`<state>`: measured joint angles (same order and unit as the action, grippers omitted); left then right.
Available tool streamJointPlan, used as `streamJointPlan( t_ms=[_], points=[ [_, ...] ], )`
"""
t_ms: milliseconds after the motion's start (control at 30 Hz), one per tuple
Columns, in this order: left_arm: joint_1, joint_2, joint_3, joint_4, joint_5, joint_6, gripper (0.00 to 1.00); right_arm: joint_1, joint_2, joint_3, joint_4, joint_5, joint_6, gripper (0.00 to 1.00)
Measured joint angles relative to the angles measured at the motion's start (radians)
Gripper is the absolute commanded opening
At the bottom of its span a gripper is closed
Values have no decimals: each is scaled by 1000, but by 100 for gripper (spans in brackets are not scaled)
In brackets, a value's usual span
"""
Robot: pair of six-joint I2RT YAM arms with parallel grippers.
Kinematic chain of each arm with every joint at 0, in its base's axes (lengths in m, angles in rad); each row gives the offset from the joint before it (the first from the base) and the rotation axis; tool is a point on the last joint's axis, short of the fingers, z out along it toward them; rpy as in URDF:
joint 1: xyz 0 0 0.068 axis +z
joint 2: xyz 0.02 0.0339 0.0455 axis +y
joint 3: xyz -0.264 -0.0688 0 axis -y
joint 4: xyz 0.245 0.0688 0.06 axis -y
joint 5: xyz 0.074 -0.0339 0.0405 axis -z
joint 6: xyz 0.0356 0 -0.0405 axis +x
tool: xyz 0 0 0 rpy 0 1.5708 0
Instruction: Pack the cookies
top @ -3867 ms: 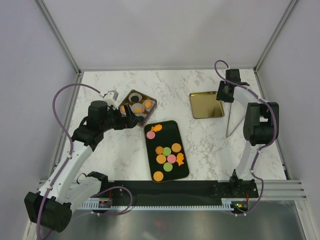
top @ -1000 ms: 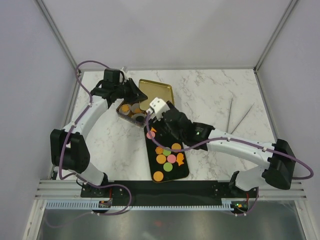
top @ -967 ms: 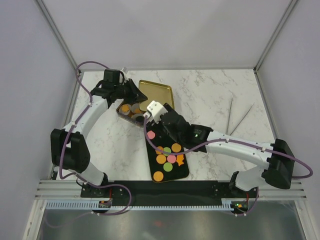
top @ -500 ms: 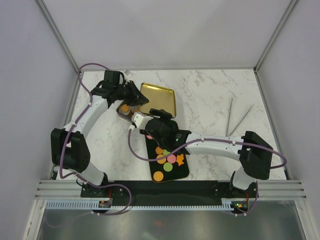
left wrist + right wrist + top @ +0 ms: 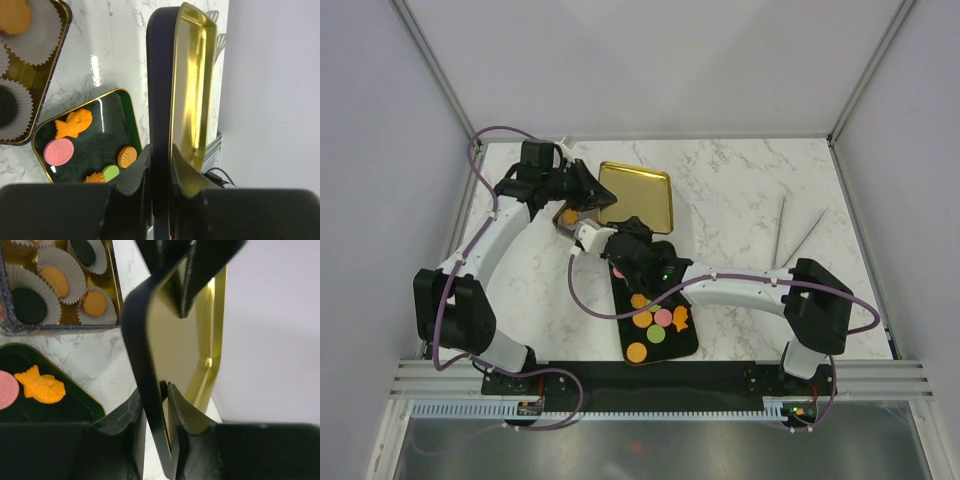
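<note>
The cookies, orange, pink and green, lie on a black tray; the left wrist view shows an orange fish and a pink round on it. A gold lid is held tilted on edge beside the open tin, whose paper cups hold orange and dark biscuits. My left gripper is shut on the lid's edge. My right gripper is shut on another edge of the lid. Arms and lid hide most of the tin from above.
A pair of metal tongs lies on the marble table at the right. My right arm stretches across the black tray's far end. Walls close in the table on the left, back and right.
The lid has gone from lying flat at the right of the table to being held by both grippers beside the tin. In the last half second the right gripper and lid shifted slightly left.
</note>
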<state>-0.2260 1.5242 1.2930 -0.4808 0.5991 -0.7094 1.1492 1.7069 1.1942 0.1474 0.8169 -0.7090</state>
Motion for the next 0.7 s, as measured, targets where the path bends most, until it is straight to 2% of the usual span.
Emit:
streamJointPlan(
  t_ms=[67,100,133,167,233,267,367,433,600,700],
  points=[
    [1,-7,2,13,6,-13,26,1,3,0,-5,-12,-23,13],
    [1,-10,2,16,3,-17,42,4,7,0,-8,-19,-37,4],
    [1,-11,2,18,7,-12,50,7,8,0,-6,-22,-37,0],
    [1,-12,2,12,10,-10,60,6,7,0,-4,-21,-32,0],
    [2,-12,2,7,7,-6,72,-3,5,3,3,-10,-28,0],
    [2,-13,2,5,3,-6,81,-9,3,5,3,-8,-24,0],
    [6,-14,3,13,-29,-13,90,-22,-1,18,-8,-4,-10,0],
    [16,-16,12,15,-68,-15,91,-29,-4,40,-44,-13,16,0],
    [49,-19,82,21,-230,-15,88,-50,-27,98,-179,-88,132,0],
    [92,-18,113,39,-376,-13,84,-89,-38,148,-290,-149,236,0]
  ],
)
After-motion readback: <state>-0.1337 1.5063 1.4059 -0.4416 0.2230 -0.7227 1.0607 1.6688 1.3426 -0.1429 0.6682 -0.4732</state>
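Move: The lid hangs between the grippers, roughly at hand height: its middle is about 6 cm to the left gripper's right and 1 cm ahead, and some 5 cm straight ahead of the right gripper. The cookie box is about 7 cm left of the left gripper, 2 cm ahead and 16 cm down; from the right gripper it is 12 cm left and 5 cm ahead. The baking tray's middle lies some 16 cm back from the right gripper, 3 cm right and 17 cm down. Finish closing the right gripper on the lid's rim and keep it pinched, then open the left fingers wide to let go of its edge. Draw the left gripper forward, left and up, about 12 cm in all, clear of the lid, turning it some 25 degrees counter-clockwise; meanwhile ease the right gripper about 2 cm up and forward, tilting slightly. ##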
